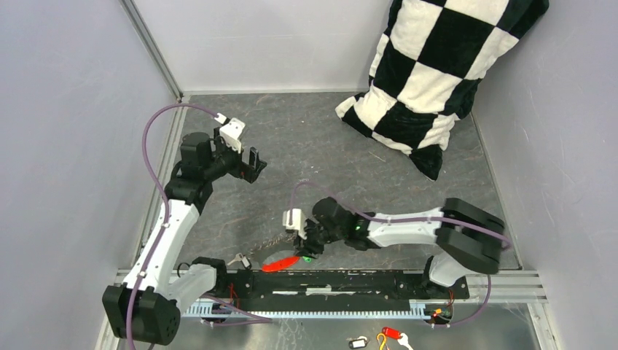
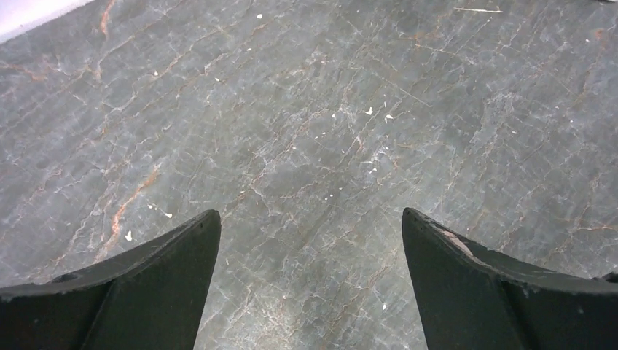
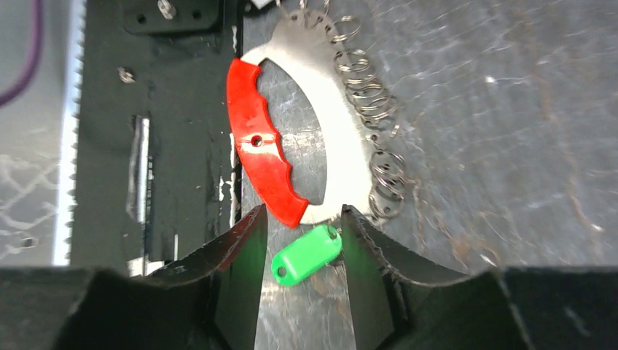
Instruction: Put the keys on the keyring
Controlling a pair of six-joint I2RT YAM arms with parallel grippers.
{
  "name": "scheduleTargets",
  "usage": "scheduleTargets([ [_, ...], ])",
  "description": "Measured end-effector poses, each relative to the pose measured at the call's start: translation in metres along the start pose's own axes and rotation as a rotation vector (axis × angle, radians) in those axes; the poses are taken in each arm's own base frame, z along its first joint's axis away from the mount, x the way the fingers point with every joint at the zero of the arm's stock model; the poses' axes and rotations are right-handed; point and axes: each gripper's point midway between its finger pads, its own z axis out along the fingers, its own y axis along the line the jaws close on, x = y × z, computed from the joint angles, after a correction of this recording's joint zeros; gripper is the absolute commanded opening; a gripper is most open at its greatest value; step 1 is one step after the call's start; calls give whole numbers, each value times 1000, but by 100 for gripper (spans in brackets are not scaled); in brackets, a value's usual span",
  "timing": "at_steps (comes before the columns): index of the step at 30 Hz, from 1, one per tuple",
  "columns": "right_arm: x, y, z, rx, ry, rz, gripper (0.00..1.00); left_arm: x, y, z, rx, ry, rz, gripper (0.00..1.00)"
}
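The keyring (image 3: 372, 95) is a thin chain of small wire loops lying on the dark mat, joined to a silvery crescent (image 3: 342, 146). A long red handle (image 3: 261, 142) lies along the crescent's left side. A short green key (image 3: 306, 255) lies flat between the fingers of my right gripper (image 3: 303, 211), which is open; there is a gap on the key's left and its ring end is close to the right finger. From above, the red handle (image 1: 280, 262), the keyring (image 1: 268, 239) and a small dark key (image 1: 244, 261) lie near the front rail. My left gripper (image 2: 311, 215) is open over bare mat, far back left (image 1: 248, 164).
A black rail (image 1: 350, 281) runs along the near edge, right beside the red handle. A black-and-white checkered pillow (image 1: 444, 73) leans in the back right corner. Below the rail lie a red tag with a yellow loop (image 1: 390, 334) and a black-framed white tag (image 1: 357, 341).
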Motion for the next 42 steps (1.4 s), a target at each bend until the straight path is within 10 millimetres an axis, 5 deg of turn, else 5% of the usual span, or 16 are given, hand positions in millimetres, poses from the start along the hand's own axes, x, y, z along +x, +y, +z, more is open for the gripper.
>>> scheduleTargets([
  [8, 25, -16, 52, 63, 131, -84, 47, 18, 18, 14, -19, 84, -68, 100],
  [13, 32, -39, 54, 184, 164, -102, 47, 38, 33, 13, -69, 154, -100, 100],
  [19, 31, -61, 52, 266, 164, -78, 46, 34, 44, 7, -99, 181, -87, 100],
  [21, 33, -80, 45, 309, 162, -46, 46, 28, 49, 10, -99, 185, -83, 100],
  [27, 52, -176, -7, 522, 155, 114, 46, 24, 57, 20, -95, 204, -89, 100],
  [30, 61, -205, -29, 592, 155, 162, 47, 28, 58, 23, -92, 216, -95, 100],
  [33, 66, -217, -40, 621, 160, 181, 52, 27, 62, 27, -99, 200, -89, 100],
  [35, 66, -217, -44, 628, 169, 178, 72, 29, 64, 29, -104, 188, -85, 100],
  [36, 66, -216, -47, 632, 179, 176, 97, 33, 65, 30, -105, 187, -87, 100],
  [42, 38, -212, -111, 760, 111, 155, 98, 65, 65, 34, -116, 186, -115, 100],
])
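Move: The keyring's middle lies about 4 cm left of the right hand, level with it fore and aft and some 7 cm below. Its green tag is 3 cm right of the hand and 1 cm back, the black key tag 14 cm left and 2 cm back. From the left hand, the keyring is about 22 cm back, 6 cm right and 22 cm below. The right hand sinks, drags the keyring some 20 cm forward-right, opens and rises; the left sinks 7 cm. ##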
